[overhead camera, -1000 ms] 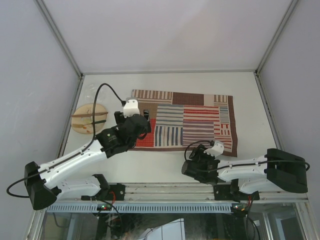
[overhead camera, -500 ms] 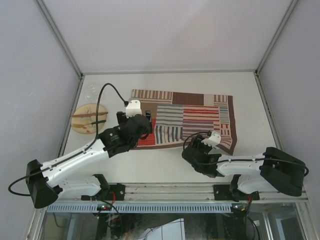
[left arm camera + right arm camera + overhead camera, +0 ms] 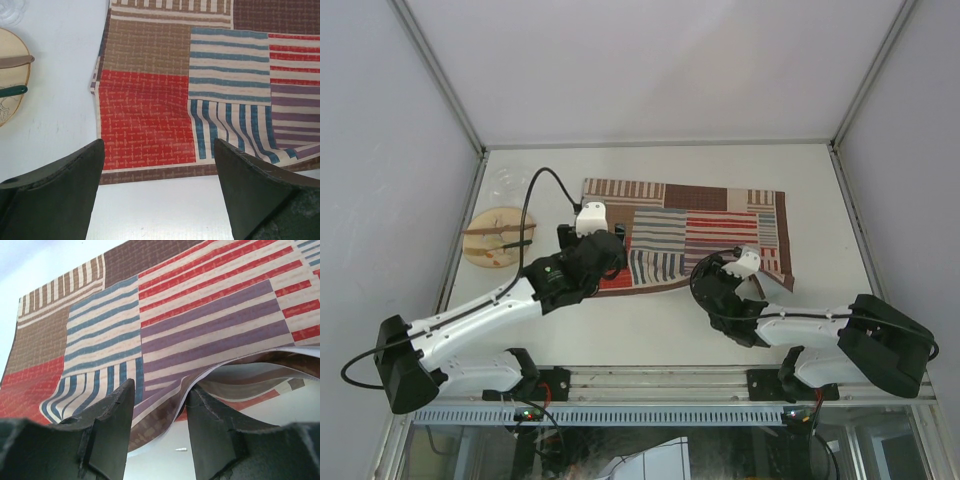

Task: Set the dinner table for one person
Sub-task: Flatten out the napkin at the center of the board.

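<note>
The dinner table (image 3: 650,325) is a white top with a red, brown and blue striped placemat (image 3: 700,230) lying on its middle. My left gripper (image 3: 608,238) hovers open over the mat's near left corner (image 3: 145,125), with nothing between its fingers (image 3: 70,185). My right gripper (image 3: 722,270) is at the mat's near edge, right of centre. There the edge (image 3: 200,380) is lifted and buckled off the table. It runs between the two fingers and rests against the right finger (image 3: 210,420). A gap still shows between the jaws.
A round beige plate (image 3: 500,238) with cutlery laid across it sits at the table's left, also in the left wrist view (image 3: 10,85). A clear glass (image 3: 503,180) stands behind it. Aluminium rails (image 3: 855,230) edge the table.
My right gripper has moved forward to the mat's near edge, narrowed a little, and the edge has risen and buckled. The left arm has barely moved.
</note>
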You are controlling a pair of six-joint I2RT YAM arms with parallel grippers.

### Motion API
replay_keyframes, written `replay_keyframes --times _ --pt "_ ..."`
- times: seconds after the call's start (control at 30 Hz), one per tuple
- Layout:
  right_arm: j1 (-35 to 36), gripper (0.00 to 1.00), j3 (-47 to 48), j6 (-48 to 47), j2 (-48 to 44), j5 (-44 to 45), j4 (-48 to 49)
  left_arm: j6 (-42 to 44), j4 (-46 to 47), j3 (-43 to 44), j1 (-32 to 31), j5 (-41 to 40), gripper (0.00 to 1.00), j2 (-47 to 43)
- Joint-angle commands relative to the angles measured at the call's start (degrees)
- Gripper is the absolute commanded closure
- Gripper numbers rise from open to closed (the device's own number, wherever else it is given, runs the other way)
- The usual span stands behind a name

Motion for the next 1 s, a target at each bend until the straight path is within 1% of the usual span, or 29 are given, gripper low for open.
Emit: replay_keyframes --times 0.0,0.23,0.33,0.47,0.57,0.63,0.73,0.87,0.97 --pt "2.1 0.55 1.6 2.9 0.2 -1.3 -0.9 0.6 1.8 -2.4 -0.2 0.0 0.07 -0.6" --pt "5.4 0.55 1.6 6.7 0.3 -0.5 -5.5 0.3 2.2 -2.9 -0.2 0.3 0.06 -0.6" --pt "6.2 0.55 2.3 7.4 -0.3 0.1 -8.9 0.3 2.5 -3.0 -0.1 0.2 0.06 -0.8" --pt "6.5 0.55 2.8 10.2 -3.7 -0.2 -17.5 0.6 2.6 -3.0 -0.1 0.3 0.06 -0.7" --pt "7.4 0.55 2.8 14.0 -6.7 -0.4 -24.6 0.7 2.6 -3.2 -0.1 0.6 0.06 -0.7" --pt "9.1 0.55 2.8 17.2 -7.9 0.0 -28.9 0.7 2.5 -3.2 -0.1 0.7 0.06 -0.8" --pt "12.4 0.55 2.7 21.9 -7.7 0.5 -32.8 0.7 2.7 -3.2 -0.1 1.0 0.06 -0.8" --pt "15.0 0.55 2.8 25.0 -4.8 0.5 -34.1 0.5 2.9 -3.5 -0.1 1.1 0.06 -1.2" --pt "15.2 0.55 3.5 23.5 -2.9 0.7 -32.6 0.2 3.1 -3.8 -0.1 1.6 0.06 -1.4"
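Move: The napkin's raised near edge is right at the half-open right fingertips. The table strip where it should lie is about 8 cm back and 5 cm below. The napkin's middle is some 5 cm ahead, 5 cm left and 5 cm down from the right hand; its near right corner is 17 cm right, 6 cm back and 5 cm down. From the left hand, the raised edge lies about 25 cm right, level fore and aft, 12 cm lower. Draw the right gripper back towards the base about 8 cm, out from beneath the napkin's raised near edge, swinging slightly left and then back right. Sink about 4 cm overall, tipping the fingers some 10 degrees further down, and keep them half open. Let the wide-open left gripper settle 1.5 cm lower above the napkin. ##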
